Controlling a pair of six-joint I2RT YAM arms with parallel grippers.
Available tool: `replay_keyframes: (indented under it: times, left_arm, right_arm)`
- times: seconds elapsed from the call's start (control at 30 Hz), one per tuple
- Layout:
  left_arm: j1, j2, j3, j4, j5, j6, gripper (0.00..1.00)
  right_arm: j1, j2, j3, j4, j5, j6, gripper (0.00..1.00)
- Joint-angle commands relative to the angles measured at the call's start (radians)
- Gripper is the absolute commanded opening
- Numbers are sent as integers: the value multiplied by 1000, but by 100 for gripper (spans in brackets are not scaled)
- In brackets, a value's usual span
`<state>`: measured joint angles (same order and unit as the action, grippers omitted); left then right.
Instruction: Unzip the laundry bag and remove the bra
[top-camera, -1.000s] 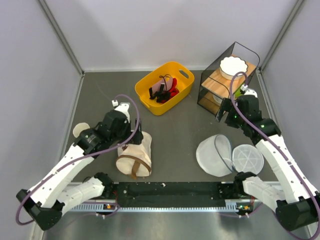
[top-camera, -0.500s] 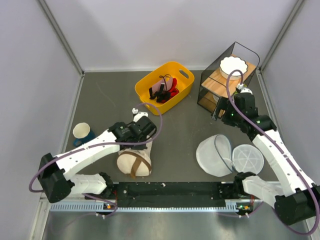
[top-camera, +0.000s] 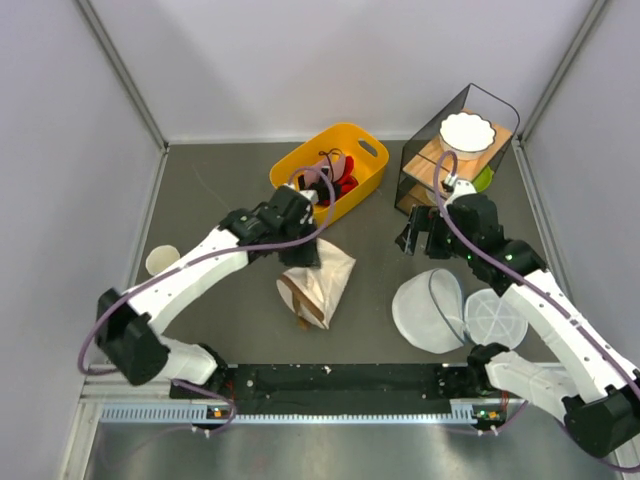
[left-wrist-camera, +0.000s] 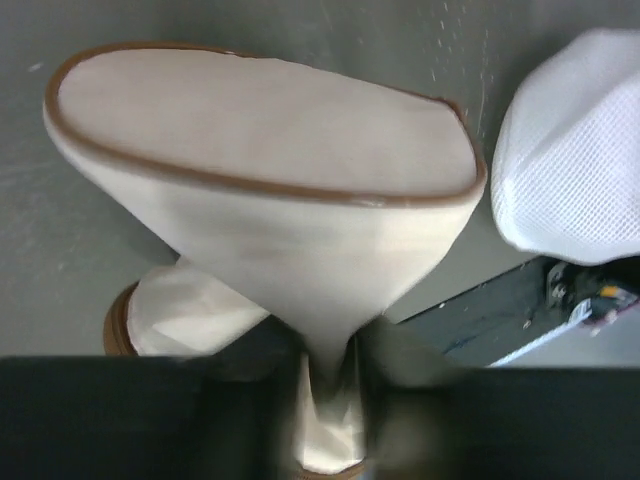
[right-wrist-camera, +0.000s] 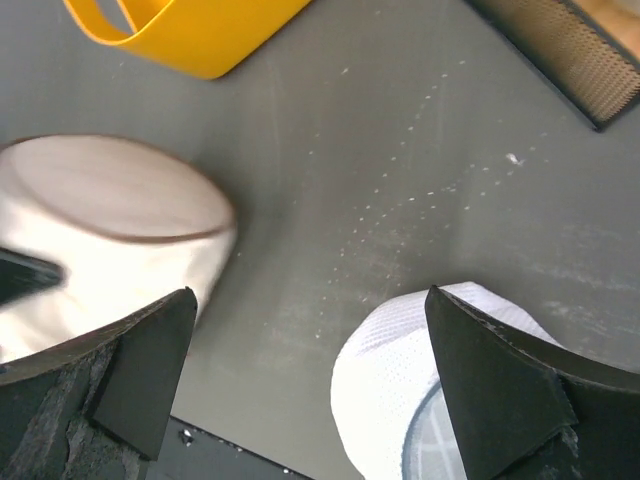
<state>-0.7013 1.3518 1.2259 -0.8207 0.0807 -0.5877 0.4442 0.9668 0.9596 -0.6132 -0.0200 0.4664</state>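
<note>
The laundry bag (top-camera: 322, 285), cream canvas with brown trim and a brown strap, lies tilted near the table's middle. My left gripper (top-camera: 312, 250) is shut on a fold of its cream fabric at the bag's upper end. In the left wrist view the gripper (left-wrist-camera: 335, 375) pinches that fold and the bag's round brown-edged end (left-wrist-camera: 260, 130) faces the camera. My right gripper (top-camera: 415, 235) hovers open to the right of the bag. Its wrist view shows the gripper (right-wrist-camera: 310, 300) over bare table, with the bag (right-wrist-camera: 110, 220) at the left. The bra is hidden.
A yellow basket (top-camera: 330, 175) with black and red items stands behind the bag. A black wire shelf (top-camera: 425, 190) holding a white bowl (top-camera: 467, 132) is at the back right. Two white mesh round pouches (top-camera: 430, 310) (top-camera: 495, 317) lie front right. A blue cup (top-camera: 160, 262) stands at the left.
My left gripper went from open to shut on the bag and carried it right and back, toward the middle. My right gripper has moved left and toward the bag, staying open.
</note>
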Motion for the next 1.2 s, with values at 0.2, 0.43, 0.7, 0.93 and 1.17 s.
replay_keyframes:
  times: [0.2,0.43,0.7,0.93,1.17]
  left_arm:
    - [52,-80,83,10,99,98,99]
    - [373,-285,-23,-49,74,156,99]
    - [451,-335,-75,-61,68,184,99]
    - [456,-367,-127,-49,80,223,99]
    - [456,-402,-166,-3,149,307,99]
  right_arm:
    - [416,-50,-91,95,242,8,99]
    - [763,110,-19,179,466,-52,99]
    - [855,464,148,197,516,-84,82]
    - [828,446,175,201,467,-67,0]
    - [506,242,191,245,-88,43,0]
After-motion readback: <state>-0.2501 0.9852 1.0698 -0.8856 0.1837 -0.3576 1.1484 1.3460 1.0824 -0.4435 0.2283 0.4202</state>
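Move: The left fingers still pinch the laundry bag; its middle lies about 5 cm back, 2 cm right and 8 cm below them. From the open right gripper that bag middle is roughly 22 cm left, 10 cm back and 11 cm down. Also from the right gripper, the yellow basket stands some 17 cm ahead and 21 cm left, and the white mesh bag about 15 cm back and 4 cm right, both well below. Open the left fingers to let go of the laundry bag, then lift the left gripper clear and carry it about 13 cm to the left, settling slightly higher than it began. Meanwhile swing the right gripper some 20 cm left, back and down to the bag, turning it about 30 degrees counter-clockwise; pinch the brown zipper band shut between its fingers, then raise it about 4 cm. ##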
